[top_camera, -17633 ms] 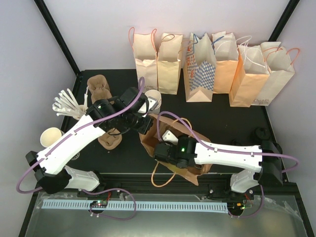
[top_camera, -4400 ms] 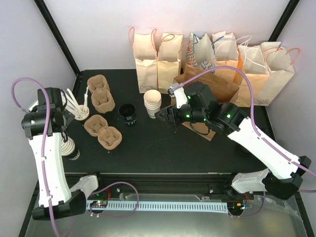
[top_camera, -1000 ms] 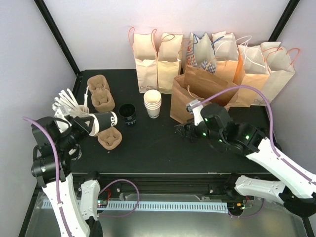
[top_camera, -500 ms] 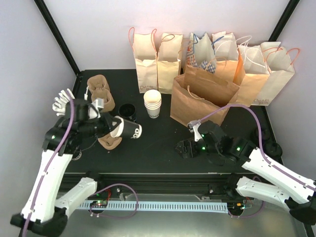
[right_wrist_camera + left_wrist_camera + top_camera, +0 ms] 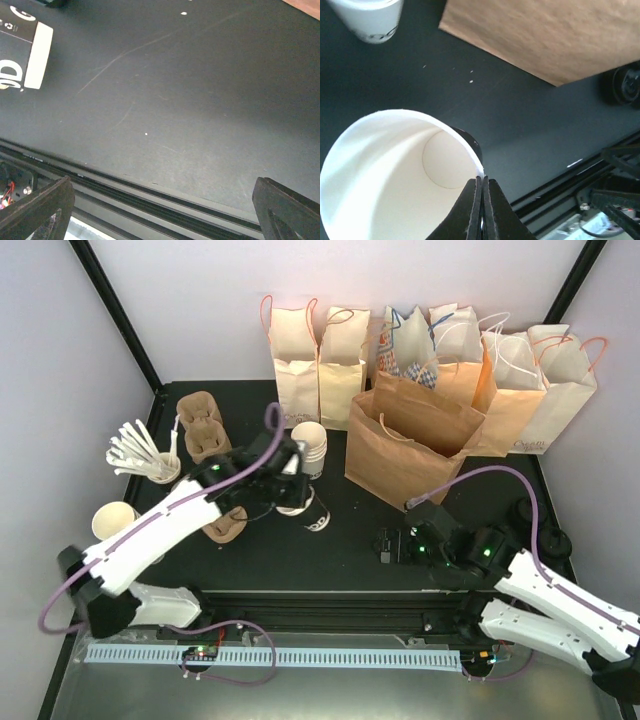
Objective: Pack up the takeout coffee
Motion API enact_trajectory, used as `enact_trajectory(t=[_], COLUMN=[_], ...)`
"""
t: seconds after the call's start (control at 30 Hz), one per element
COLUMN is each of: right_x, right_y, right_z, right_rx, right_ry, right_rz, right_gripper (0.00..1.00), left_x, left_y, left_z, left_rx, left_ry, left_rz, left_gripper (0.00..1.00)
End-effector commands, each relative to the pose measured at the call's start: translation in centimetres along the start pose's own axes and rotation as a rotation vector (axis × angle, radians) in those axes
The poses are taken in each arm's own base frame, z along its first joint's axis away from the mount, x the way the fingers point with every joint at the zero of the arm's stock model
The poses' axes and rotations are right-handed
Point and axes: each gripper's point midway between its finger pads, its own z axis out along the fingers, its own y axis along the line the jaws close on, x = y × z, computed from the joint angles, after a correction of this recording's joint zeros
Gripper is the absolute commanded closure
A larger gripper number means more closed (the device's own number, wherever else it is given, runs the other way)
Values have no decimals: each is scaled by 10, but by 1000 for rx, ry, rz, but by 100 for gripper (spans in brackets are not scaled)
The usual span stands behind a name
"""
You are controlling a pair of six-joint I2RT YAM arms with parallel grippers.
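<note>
The takeout coffee cup [image 5: 316, 521] is a white paper cup with a black sleeve. It has no lid, and in the left wrist view the cup [image 5: 385, 170] is empty inside. My left gripper [image 5: 298, 502] is shut on its rim, the fingers [image 5: 482, 182] pinching the thin white edge. The cup hangs tilted over the middle of the table, left of the open brown paper bag [image 5: 410, 440]. My right gripper [image 5: 392, 544] is low near the front edge, open and empty. Its wrist view shows the cup's sleeve [image 5: 22, 47] at the top left.
A row of paper bags [image 5: 430, 360] lines the back wall. A stack of white cups [image 5: 310, 445] stands just behind the held cup. Brown cup carriers [image 5: 205, 430], white cutlery in a holder [image 5: 140, 455] and another stack of white cups [image 5: 112, 520] are at the left. The front rail [image 5: 150, 190] lies under the right gripper.
My left arm has swung right, carrying the cup from the table's left side to its middle. My right gripper has drawn back toward the front edge and opened wider.
</note>
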Motion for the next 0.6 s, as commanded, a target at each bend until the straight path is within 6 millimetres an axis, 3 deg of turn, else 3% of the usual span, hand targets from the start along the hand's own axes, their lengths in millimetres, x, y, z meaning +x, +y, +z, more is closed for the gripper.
enact_trajectory(t=[0.0,0.1,0.27,0.57], right_x=[14,24,38,48], right_y=[-39,-58,-73,-80], right_z=[-1,-4,-3,-5], right_rx=[133,219,298,248], right_ry=[-13,21,71,57], right_rz=[138,184,228,298], right_gripper=[0,0,1,1], left_x=[-28,-25,-12,2], left_y=[-39,-55,-61,-61], left_z=[23,44,79,116], left_rx=[-67,-136,-173,-348], left_ry=[-100,-92,-61,-98], left_rz=[260,383,428,566], left_gripper=[98,98,98,98])
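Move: The white cup in the black sleeve, already pinched by its rim in the left hand, is headed for bare table in front of the brown bag, about 12 cm right of that hand, level with it fore and aft, and some 21 cm down. The bag stands roughly 24 cm right and 10 ahead, the cup stack about 2 cm right and 12 ahead. From the open, empty right hand that bare patch lies about 8 cm left and 7 ahead. The white cup is carried by its rim to the robot's right, about 10 cm, towards the bare table in front of the brown bag, while the left hand sinks some 6 cm, mostly in the later part, and turns its left side up; the shut fingers keep their pinch. The right hand, wide open and empty, clears away from the cup: right, down and a little back. ##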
